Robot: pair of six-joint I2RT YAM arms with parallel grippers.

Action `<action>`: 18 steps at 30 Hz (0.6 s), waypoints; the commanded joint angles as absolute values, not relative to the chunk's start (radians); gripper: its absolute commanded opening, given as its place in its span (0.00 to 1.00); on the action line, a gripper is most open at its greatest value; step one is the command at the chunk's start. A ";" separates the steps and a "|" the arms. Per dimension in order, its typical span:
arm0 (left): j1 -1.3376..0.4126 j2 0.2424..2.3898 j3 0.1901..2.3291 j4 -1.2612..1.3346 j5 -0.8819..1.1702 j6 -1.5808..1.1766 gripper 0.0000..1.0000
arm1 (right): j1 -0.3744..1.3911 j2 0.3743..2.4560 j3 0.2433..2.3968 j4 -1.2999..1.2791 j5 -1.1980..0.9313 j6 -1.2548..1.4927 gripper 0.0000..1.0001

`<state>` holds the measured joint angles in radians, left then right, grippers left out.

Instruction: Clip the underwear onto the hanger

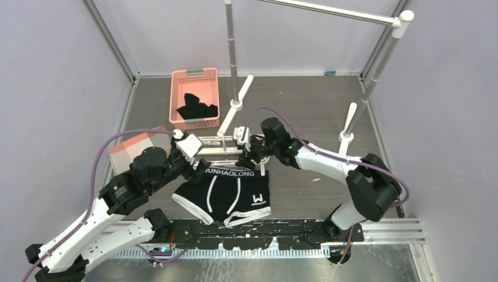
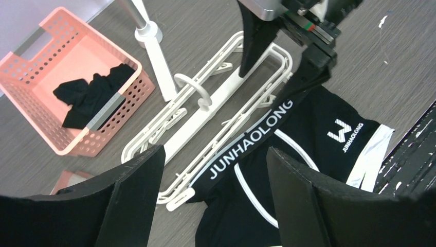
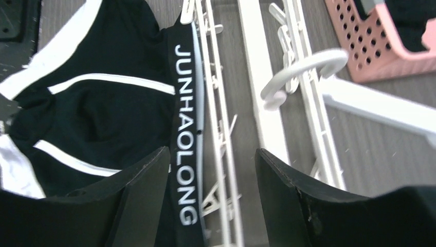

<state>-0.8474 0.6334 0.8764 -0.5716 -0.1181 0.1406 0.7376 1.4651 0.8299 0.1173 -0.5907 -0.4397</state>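
The black underwear (image 1: 226,194) with white JUNHAOLONG lettering lies flat on the table. Its waistband runs along the near rail of the white hanger (image 1: 214,144), which lies flat behind it. My left gripper (image 1: 197,166) hovers open over the waistband's left end. In the left wrist view the gripper (image 2: 215,154) frames the underwear (image 2: 308,134) and the hanger (image 2: 205,118), with a clip (image 2: 180,198) at the waistband's corner. My right gripper (image 1: 249,154) stands open over the right end. Between its jaws (image 3: 211,154) show the underwear's waistband (image 3: 186,149) and the hanger's rail (image 3: 257,98).
A pink basket (image 1: 195,97) holding plain black garments (image 1: 198,107) stands at the back left. The grey rail stand's white feet (image 1: 236,104) (image 1: 346,132) rest behind the hanger. A pink-topped box (image 1: 132,150) sits at the left. A black perforated strip (image 1: 264,229) lines the near edge.
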 commanded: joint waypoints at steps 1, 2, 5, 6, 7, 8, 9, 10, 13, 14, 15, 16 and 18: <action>-0.842 0.584 0.861 -0.599 -0.156 0.125 0.75 | 0.733 1.558 1.007 -0.039 -0.662 -0.701 0.67; -0.843 0.572 0.857 -0.604 -0.160 0.124 0.74 | 0.728 1.589 1.041 -0.070 -0.667 -0.719 0.67; -0.843 0.538 0.851 -0.624 -0.174 0.118 0.75 | 0.725 1.688 1.137 -0.172 -0.684 -0.767 0.65; -0.843 0.529 0.853 -0.632 -0.178 0.119 0.75 | 0.725 1.720 1.163 -0.199 -0.685 -0.784 0.65; -0.843 0.515 0.854 -0.640 -0.183 0.117 0.74 | 0.725 1.757 1.185 -0.217 -0.683 -0.793 0.65; -0.843 0.506 0.857 -0.646 -0.185 0.117 0.75 | 0.723 1.780 1.200 -0.225 -0.676 -0.800 0.65; -0.843 0.498 0.858 -0.655 -0.186 0.117 0.75 | 0.724 1.801 1.214 -0.229 -0.668 -0.803 0.65; -0.842 0.494 0.860 -0.663 -0.184 0.117 0.75 | 0.722 1.819 1.225 -0.230 -0.660 -0.803 0.65; -0.843 0.482 0.863 -0.685 -0.180 0.115 0.75 | 0.717 1.861 1.256 -0.227 -0.653 -0.810 0.65; -0.843 0.476 0.865 -0.692 -0.179 0.114 0.75 | 0.716 1.873 1.262 -0.228 -0.652 -0.810 0.65; -0.844 0.473 0.864 -0.697 -0.179 0.114 0.75 | 0.716 1.882 1.268 -0.226 -0.652 -0.811 0.65; -0.843 0.469 0.864 -0.700 -0.180 0.114 0.75 | 0.715 1.889 1.271 -0.222 -0.652 -0.811 0.65; -0.843 0.460 0.864 -0.706 -0.187 0.114 0.75 | 0.714 1.902 1.275 -0.213 -0.650 -0.810 0.65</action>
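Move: On the hanger's near rail, the clip by the middle of the underwear's waistband lies some 3 cm ahead of the right hand, 3 cm to its left and 11 cm below. The hanger's hook stands about 5 cm beyond that clip and 3 cm further left; the underwear's middle is about 12 cm nearer the base than the clip. From the left hand the same clip is roughly 9 cm ahead, 11 cm right and 24 cm below. The near rail and its clip are approached by the open right hand, which first slips about 4 cm forward and 3 cm left, then sinks some 8 cm, its fingers tipping more steeply downward and turning slightly counter-clockwise so they come down either side of the rail. The empty left hand, still open, eases some 4 cm left and back, away from the hanger. ##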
